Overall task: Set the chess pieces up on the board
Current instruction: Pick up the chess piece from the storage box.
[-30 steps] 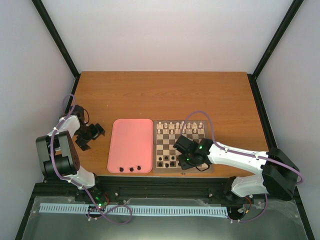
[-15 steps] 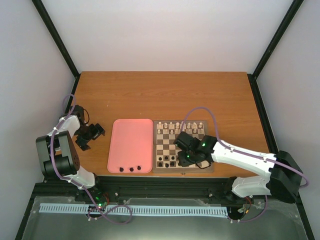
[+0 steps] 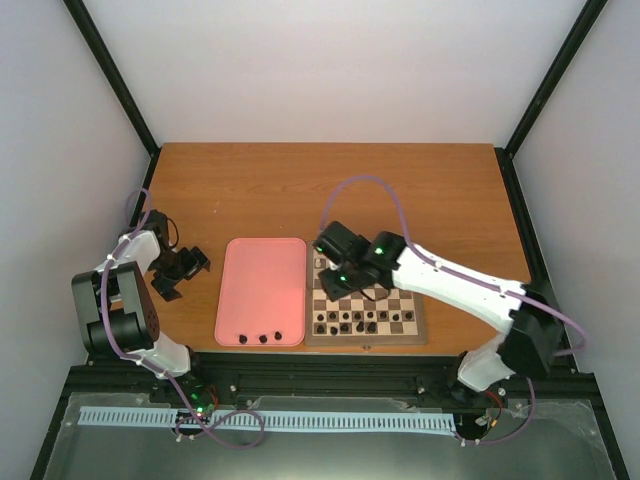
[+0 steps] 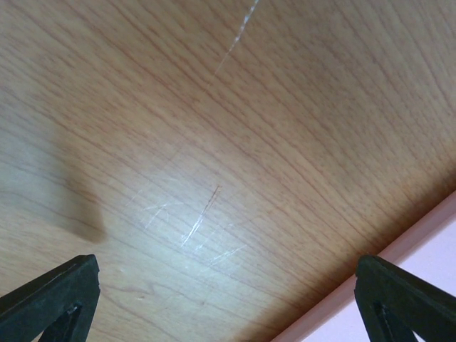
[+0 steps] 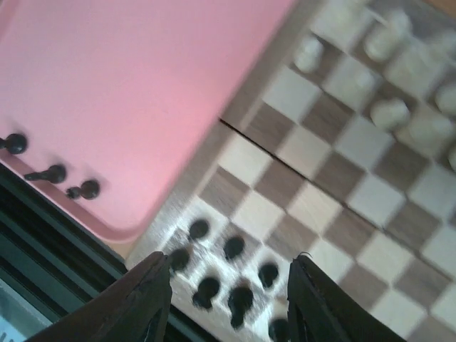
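Note:
The board (image 3: 392, 298) lies right of a pink tray (image 3: 262, 285). Dark chess pieces (image 3: 360, 321) stand in its two near rows. The cream pieces (image 3: 392, 262) at the far side are mostly hidden by my right arm. Three dark pieces (image 3: 261, 338) lie at the tray's near edge. My right gripper (image 3: 326, 262) hangs open and empty above the board's far-left part. In the right wrist view it (image 5: 228, 303) is above the dark pieces (image 5: 235, 285), with the cream pieces (image 5: 392, 114) beyond and the tray's three dark pieces (image 5: 50, 173) to the left. My left gripper (image 3: 180, 268) is open and empty over the table.
The left wrist view shows bare scratched wood and a corner of the pink tray (image 4: 427, 246) between my open fingers (image 4: 50, 299). The wooden table (image 3: 330, 190) stretches behind the board. A black frame rail runs along the near edge.
My right gripper has moved from the board's near right part up to its far-left part, uncovering the near rows of dark pieces. The left arm has not moved.

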`<state>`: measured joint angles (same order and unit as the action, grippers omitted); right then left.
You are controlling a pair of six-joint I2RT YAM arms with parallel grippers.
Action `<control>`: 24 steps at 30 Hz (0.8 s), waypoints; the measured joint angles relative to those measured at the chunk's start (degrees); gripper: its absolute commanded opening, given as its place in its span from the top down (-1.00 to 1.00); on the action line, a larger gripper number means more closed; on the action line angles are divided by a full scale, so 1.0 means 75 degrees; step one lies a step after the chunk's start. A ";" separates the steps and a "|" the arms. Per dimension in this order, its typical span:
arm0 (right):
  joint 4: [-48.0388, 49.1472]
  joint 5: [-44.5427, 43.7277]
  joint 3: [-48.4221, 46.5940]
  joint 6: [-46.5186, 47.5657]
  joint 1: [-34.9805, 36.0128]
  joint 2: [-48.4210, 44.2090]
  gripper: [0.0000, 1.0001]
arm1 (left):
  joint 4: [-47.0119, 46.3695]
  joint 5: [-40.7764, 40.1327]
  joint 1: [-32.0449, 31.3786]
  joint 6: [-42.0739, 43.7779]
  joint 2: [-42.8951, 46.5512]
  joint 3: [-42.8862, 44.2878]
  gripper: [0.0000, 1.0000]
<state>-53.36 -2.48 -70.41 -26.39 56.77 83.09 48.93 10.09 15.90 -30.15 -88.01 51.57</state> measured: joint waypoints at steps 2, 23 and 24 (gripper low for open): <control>0.0076 0.0201 -0.0676 0.0440 0.0047 0.0664 0.07 | 0.0000 0.0023 0.0000 0.0000 0.0000 0.0000 -1.00; -0.0038 0.1990 -0.5983 0.2748 0.2084 0.5928 0.04 | -0.0012 0.0099 0.0000 -0.0003 -0.0070 0.0015 -0.99; -0.0111 0.1996 -0.6033 0.2748 0.2090 0.6044 0.04 | -0.0012 0.0099 0.0000 -0.0003 -0.0070 0.0015 -1.00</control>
<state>-54.19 12.49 -115.66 -5.78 72.44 128.42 48.84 10.83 15.90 -30.17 -88.53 51.68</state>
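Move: The right hand, empty, hovers over the left part of the chessboard. The leftmost black piece in the pink storage box lies about 24 cm to its left, 8 cm back and some 13 cm below. The middle box piece is about 19 cm left and 8 back, the right one 15 left and 7 back, the board's black corner piece 5 left and 5 back, all similarly low. From the left hand, that leftmost piece lies about 15 cm back and 15 to the right, slightly lower. Sweeping left by some 24 cm, the right hand leaves the board and crosses the pink box towards its leftmost black piece, easing slightly forward at first, then drawing back to finish about 7 cm nearer the base and 5 lower. The wrist swings about 40 degrees counter-clockwise on the way; the fingers stay half open and touch nothing, slowing sideways above the piece as the hand sinks. ##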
